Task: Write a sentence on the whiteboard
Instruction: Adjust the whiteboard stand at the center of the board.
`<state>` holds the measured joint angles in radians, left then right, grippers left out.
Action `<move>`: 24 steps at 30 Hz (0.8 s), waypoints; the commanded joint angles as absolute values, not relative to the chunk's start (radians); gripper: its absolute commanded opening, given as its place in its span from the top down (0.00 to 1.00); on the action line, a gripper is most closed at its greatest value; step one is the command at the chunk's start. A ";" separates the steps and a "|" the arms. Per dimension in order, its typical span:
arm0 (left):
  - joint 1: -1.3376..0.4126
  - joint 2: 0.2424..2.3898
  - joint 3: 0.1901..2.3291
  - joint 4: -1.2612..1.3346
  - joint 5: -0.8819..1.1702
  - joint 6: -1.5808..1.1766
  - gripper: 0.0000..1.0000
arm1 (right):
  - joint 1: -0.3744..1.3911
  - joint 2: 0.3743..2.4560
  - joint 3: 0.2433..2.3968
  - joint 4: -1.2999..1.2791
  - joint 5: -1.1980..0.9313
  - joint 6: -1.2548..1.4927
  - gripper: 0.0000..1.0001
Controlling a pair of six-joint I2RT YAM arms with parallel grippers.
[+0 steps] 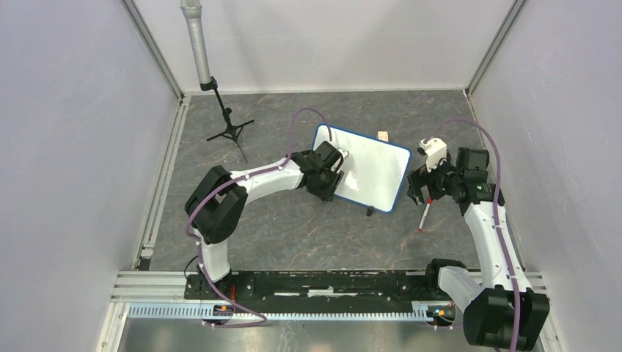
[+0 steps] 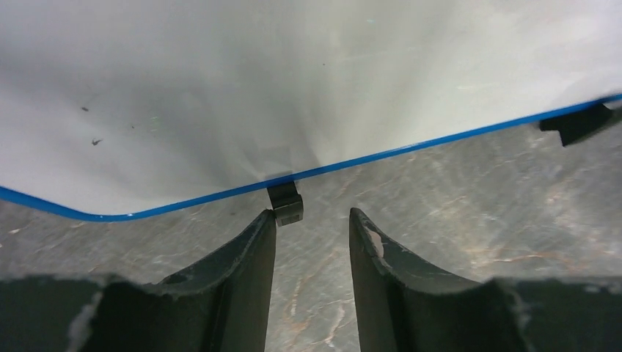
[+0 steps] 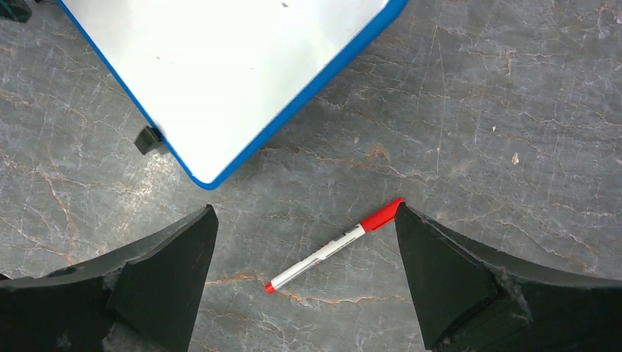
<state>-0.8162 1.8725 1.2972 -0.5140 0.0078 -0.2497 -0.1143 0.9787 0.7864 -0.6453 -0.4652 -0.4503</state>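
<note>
The whiteboard (image 1: 374, 172) with its blue rim stands in the middle of the grey marbled table, its face plain white; the sentence is out of view. My left gripper (image 1: 334, 176) is at the board's near edge. In the left wrist view the left gripper (image 2: 312, 214) is open with nothing between the fingers, just below the whiteboard (image 2: 293, 88), and its left fingertip is next to a black foot clip (image 2: 286, 204). My right gripper (image 3: 306, 207) is wide open above a red-capped white marker (image 3: 330, 249) lying flat on the table. The marker (image 1: 424, 218) lies right of the board's near corner.
A black tripod (image 1: 231, 132) carrying a grey cylinder (image 1: 196, 37) stands at the back left. A small tan object (image 1: 382, 135) lies behind the board. White walls enclose the table on three sides, and an aluminium rail (image 1: 293, 297) runs along the near edge.
</note>
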 commanded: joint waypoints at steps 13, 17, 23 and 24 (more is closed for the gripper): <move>-0.865 1.801 1.260 -0.187 0.146 -0.459 0.50 | 0.031 0.945 0.801 -0.612 -0.320 -0.400 0.07; -0.864 1.682 1.232 -0.211 0.145 -0.423 0.49 | 0.066 0.924 0.740 -0.581 -0.289 -0.333 0.18; -0.784 1.570 1.243 -0.363 0.137 -0.440 0.49 | 0.153 0.950 0.688 -0.550 -0.311 -0.115 0.29; -0.763 1.542 1.236 -0.368 0.138 -0.446 0.49 | 0.174 0.949 0.681 -0.540 -0.300 -0.085 0.29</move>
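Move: The left fingers straddle the stand's left foot, practically at the hand point and about 1 cm below. From there the whiteboard's centre is about 10 cm ahead, 12 cm right; the right foot some 5 cm back, 14 cm right. From the right hand, that right foot is about 14 cm left, 5 cm back, 12 cm down; the marker 6 cm back, 3 cm right, 13 cm down. Left finger pushes left foot about 5 cm rightward, lifts; right hand, partly closing, goes left towards right foot. ##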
